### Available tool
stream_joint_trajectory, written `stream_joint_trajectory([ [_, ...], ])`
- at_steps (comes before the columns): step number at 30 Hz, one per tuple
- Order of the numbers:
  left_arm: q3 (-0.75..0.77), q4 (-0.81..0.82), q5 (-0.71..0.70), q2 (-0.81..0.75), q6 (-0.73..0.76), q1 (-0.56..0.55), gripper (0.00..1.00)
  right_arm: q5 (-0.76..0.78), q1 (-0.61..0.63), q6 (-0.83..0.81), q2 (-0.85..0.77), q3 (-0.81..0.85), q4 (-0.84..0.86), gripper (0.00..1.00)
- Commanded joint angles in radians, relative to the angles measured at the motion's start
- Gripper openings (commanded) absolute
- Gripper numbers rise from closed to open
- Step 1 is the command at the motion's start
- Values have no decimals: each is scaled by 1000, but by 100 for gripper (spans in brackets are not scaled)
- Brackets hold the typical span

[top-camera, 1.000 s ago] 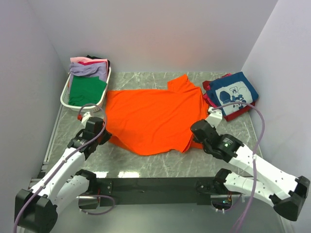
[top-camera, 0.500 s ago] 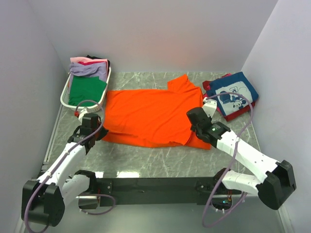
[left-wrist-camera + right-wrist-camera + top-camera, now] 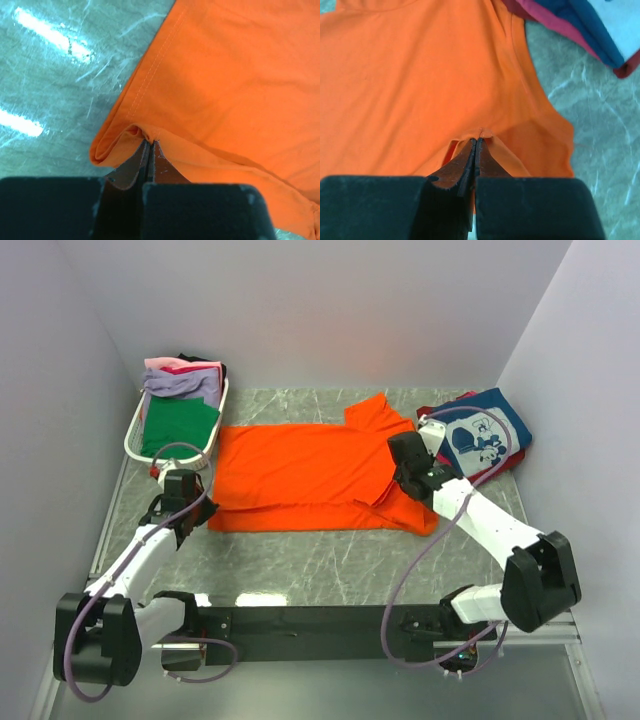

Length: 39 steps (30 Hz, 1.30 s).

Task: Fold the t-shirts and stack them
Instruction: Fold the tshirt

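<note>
The orange t-shirt [image 3: 310, 472] lies across the middle of the table, its near edge folded over onto itself. My left gripper [image 3: 196, 502] is shut on the shirt's folded left corner [image 3: 131, 134]. My right gripper [image 3: 400, 472] is shut on a pinch of orange cloth [image 3: 484, 133] at the shirt's right side. A navy t-shirt with white cartoon print [image 3: 485, 430] lies on top of a red one [image 3: 484, 472] at the back right. More t-shirts, green [image 3: 180, 426], lavender [image 3: 182, 383] and pink [image 3: 172, 364], sit in the basket.
A white slatted plastic basket [image 3: 135, 436] stands at the back left, close to my left arm. White walls close in the table on the left, back and right. Bare marble tabletop [image 3: 330, 560] shows in front of the orange shirt.
Both grippers have moved away from me over the shirt, carrying its near edge with them. The fold now lies flatter and the shirt looks shallower front to back.
</note>
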Motion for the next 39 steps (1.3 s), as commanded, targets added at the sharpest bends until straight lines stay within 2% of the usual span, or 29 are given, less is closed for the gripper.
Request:
stream_joint_trajectory([
  [1, 58, 57, 7, 7, 25, 9, 1, 12, -30, -47, 34, 70, 61, 0],
  [8, 67, 100, 19, 44, 28, 30, 1, -22, -81, -83, 77, 87, 93, 0],
  [18, 121, 178, 47, 179, 40, 32, 0, -33, -124, -123, 133, 127, 110, 0],
  [32, 221, 240, 51, 355, 51, 33, 1, -27, -135, -149, 210, 187, 98, 0],
  [39, 245, 235, 50, 393, 59, 32, 1, -24, -138, -157, 244, 203, 92, 0],
])
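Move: Beyond the left hand, about 20 cm ahead, 1 cm right and some 6 cm down, lies the t-shirt's far left corner; the basket's middle is 22 cm ahead and 10 cm left, about level in height. For the right hand, the shirt's far right corner is roughly 14 cm ahead, 3 cm right and 12 cm down. The far sleeve is 18 cm ahead, 8 cm left of that hand, the folded pile 11 cm ahead, 21 cm right. Drawing the orange shirt's near side forward over the part lying flat, both hands keep their shut pinch on it. The left goes about 8 cm forward, nearly level, towards the far left corner and in alongside the basket; the right eases about 5 cm forward and a little right, slowing to a stop short of the far right corner. The wrists barely turn. ##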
